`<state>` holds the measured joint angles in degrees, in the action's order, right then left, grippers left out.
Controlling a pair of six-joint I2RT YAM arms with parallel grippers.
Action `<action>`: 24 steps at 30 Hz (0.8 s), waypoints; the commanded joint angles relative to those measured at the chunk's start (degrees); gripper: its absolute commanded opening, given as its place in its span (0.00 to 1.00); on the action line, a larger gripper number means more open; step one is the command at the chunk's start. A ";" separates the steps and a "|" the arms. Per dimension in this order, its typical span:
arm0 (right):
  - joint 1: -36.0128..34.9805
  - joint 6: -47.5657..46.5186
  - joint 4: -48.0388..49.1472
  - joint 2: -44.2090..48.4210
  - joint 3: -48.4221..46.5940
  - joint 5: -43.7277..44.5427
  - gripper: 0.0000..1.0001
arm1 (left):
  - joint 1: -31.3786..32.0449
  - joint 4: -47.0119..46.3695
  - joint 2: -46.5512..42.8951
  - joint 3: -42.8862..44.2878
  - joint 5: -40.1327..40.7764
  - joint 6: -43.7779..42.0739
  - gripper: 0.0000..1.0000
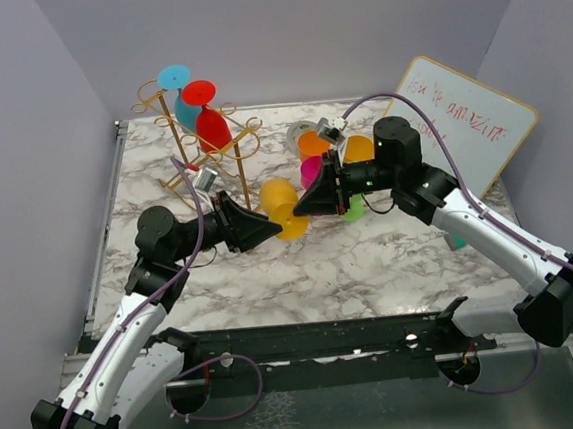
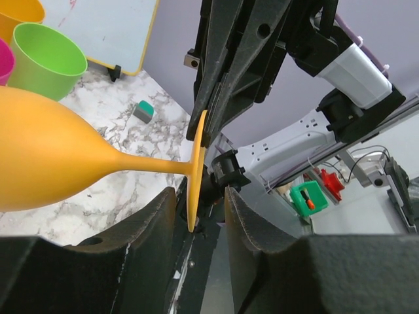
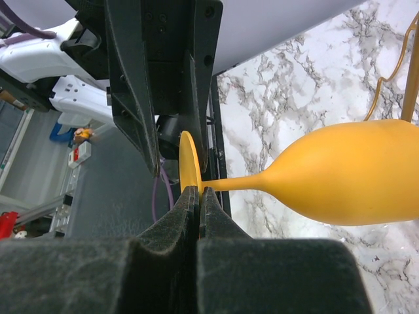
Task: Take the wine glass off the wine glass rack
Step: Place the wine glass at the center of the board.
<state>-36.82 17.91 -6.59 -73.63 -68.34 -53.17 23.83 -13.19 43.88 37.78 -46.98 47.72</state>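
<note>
A yellow wine glass [image 1: 282, 203] hangs on its side above the table, between my two grippers. In the right wrist view my right gripper [image 3: 198, 191] is shut on the rim of the glass's flat foot [image 3: 188, 160], and the bowl [image 3: 347, 173] points away to the right. My left gripper [image 2: 200, 196] stands open around that same foot [image 2: 196, 171]. The foot lies close to one finger [image 2: 154, 229], with a gap to the other. The gold wine glass rack [image 1: 224, 160] stands at the back left with a red glass [image 1: 210, 121] and a blue glass [image 1: 182, 95] hanging on it.
Orange [image 1: 312, 142], yellow [image 1: 359, 148], magenta [image 1: 312, 171] and green [image 2: 46, 59] cups cluster behind my right gripper. A whiteboard [image 1: 464, 124] leans at the back right, with a small green eraser [image 2: 144, 111] on the marble table [image 1: 371, 257] near it.
</note>
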 commanded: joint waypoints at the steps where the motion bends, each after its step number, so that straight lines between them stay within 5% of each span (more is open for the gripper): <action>1: -0.69 -0.26 -0.44 -0.72 -1.93 1.40 0.01 | 1.81 1.10 1.22 1.23 -1.30 -1.96 0.37; 6: -0.76 -0.28 -0.61 -0.82 -2.14 1.57 0.01 | 2.69 7.19 2.55 3.14 -0.71 -6.02 0.34; 15: -0.80 -0.04 -0.58 -0.12 -1.80 0.73 0.02 | 2.71 10.41 0.64 3.06 1.39 -9.33 0.06; 24: -0.84 -4.71 -8.35 2.89 -4.77 3.90 0.38 | 2.80 10.45 -1.05 0.78 -1.94 -11.88 0.00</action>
<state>-37.34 16.64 -9.87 -73.80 -70.19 -52.05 26.37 -3.27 44.23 39.53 -46.78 38.61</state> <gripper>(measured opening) 0.322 0.014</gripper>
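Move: The yellow wine glass's foot, held by its edge in the right hand, lies about 3 cm right, 1 cm ahead and 2 cm below the left hand; from the right hand its middle is 3 cm left, level in reach and height. From the right hand, some 20 cm lower, the standing pink glass is about 22 cm ahead and 5 cm right, the green one 19 cm ahead and 13 cm right. Left hand sinks about 2.5 cm, pinches the yellow foot's edge, and the right hand stays and opens. ##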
